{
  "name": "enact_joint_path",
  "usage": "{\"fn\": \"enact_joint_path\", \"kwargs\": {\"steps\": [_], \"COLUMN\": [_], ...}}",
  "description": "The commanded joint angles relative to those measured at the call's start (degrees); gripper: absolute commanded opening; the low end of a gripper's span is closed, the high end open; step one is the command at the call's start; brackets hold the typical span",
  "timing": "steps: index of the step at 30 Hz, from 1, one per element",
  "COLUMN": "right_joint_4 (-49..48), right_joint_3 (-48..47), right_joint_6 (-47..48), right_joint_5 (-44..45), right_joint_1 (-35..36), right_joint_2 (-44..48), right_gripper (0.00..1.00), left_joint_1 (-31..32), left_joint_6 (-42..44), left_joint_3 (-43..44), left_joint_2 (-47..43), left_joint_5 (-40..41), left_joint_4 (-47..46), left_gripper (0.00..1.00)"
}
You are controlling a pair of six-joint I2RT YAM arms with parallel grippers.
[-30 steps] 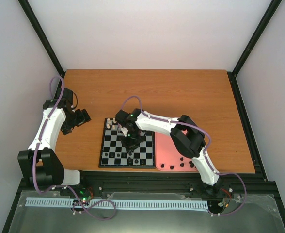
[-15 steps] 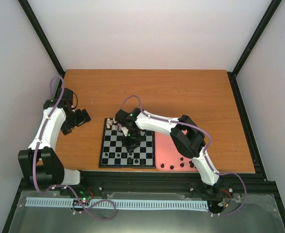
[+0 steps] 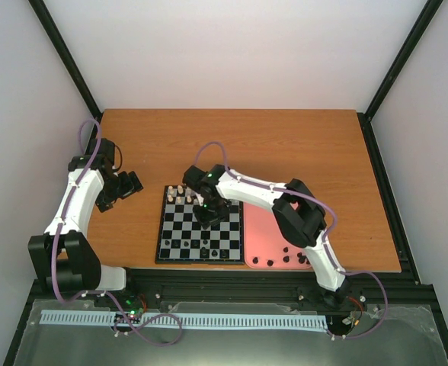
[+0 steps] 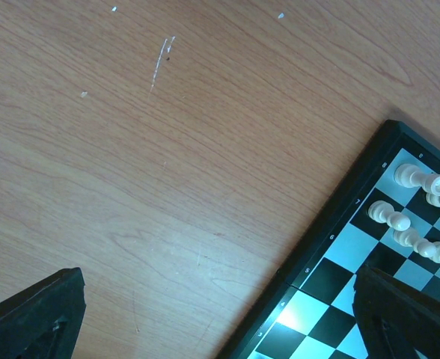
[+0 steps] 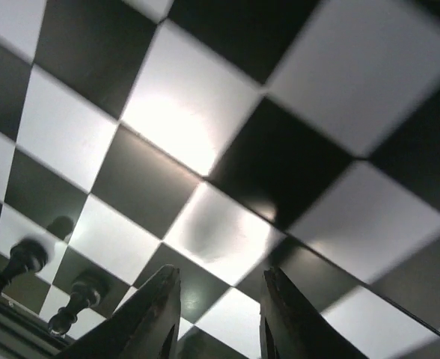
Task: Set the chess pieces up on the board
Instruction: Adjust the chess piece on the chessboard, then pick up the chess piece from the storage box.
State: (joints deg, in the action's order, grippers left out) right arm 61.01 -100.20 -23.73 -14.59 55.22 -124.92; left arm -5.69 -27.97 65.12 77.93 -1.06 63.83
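The board point(image 3: 180, 226) lies at the table's near edge. Several black chess pieces point(image 3: 203, 245) stand on its near rows, and more lie on the pink tray point(image 3: 264, 229) near its front right. My right gripper point(image 3: 211, 216) hovers over the board's middle. In the right wrist view it point(image 5: 220, 283) is open, with only bare squares point(image 5: 317, 75) between the fingers and two black pieces point(image 5: 24, 259) at the lower left. My left gripper point(image 3: 122, 187) stays open over bare wood left of the board, whose corner point(image 4: 332, 273) shows in the left wrist view.
Cream-white pieces point(image 3: 179, 195) fill the board's far left rows and also show in the left wrist view point(image 4: 422, 224). The pink tray touches the board's right edge. Black frame posts stand at the table's corners, with bare wood beyond the board.
My right gripper has opened its jaws and shifted a little toward the board's far side. The left arm has not moved.
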Motion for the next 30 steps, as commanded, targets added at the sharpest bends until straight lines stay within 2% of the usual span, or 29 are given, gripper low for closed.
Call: {"fn": "enact_joint_path", "kwargs": {"steps": [1,7,19,24,30], "right_joint_4": [0.7,0.9,4.0,2.9,4.2], "right_joint_3": [0.4,9.4,38.4,44.3,47.2], "right_joint_6": [-3.4,-7.7,-14.2,-17.6,-15.4], "right_joint_5": [7.9,13.3,11.9,11.8,14.3], "right_joint_1": [-1.7,-3.6,-4.9,-9.1,-14.8], "right_joint_2": [6.7,17.7,35.7,40.9,41.7], "right_gripper": [0.33,0.45,0.46,0.48,0.49], "left_joint_1": [0.3,0.4,0.7,0.9,1.0], "left_joint_6": [0.9,1.3,2.4,2.4,2.2], "left_joint_3": [1.4,2.1,2.1,2.4,1.9], "left_joint_2": [0.7,1.6,2.0,1.9,1.3], "left_joint_5": [0.8,1.1,2.4,2.3,1.4], "left_joint_4": [-0.4,0.2,1.0,0.9,0.5], "left_gripper": [1.00,1.00,1.00,1.00,1.00]}}
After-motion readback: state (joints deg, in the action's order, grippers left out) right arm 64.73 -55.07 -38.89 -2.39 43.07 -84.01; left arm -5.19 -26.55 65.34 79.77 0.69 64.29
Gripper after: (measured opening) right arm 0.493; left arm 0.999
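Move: Far off to the right hand's right, about 27 cm and roughly 1 cm ahead, a lone black piece stands in the pink tray, some 3 cm lower than the fingertips. From the same hand, another tray piece is about 24 cm right and 5 cm back, and a small cluster 30 cm right and 8 cm back. The black piece just adjusted on the board is 3 cm back, 1 cm left. From the left hand, the lone piece is some 52 cm right, 12 cm back. Leaving the adjusted black piece behind on the board, the empty right hand rises about 7 cm with a brief reach forward, then sweeps some 23 cm right in an arc that comes back and sinks over the tray, easing slightly forward at the end towards the lone piece. The wrist turns clockwise and rolls, and the fingers open to about half. ##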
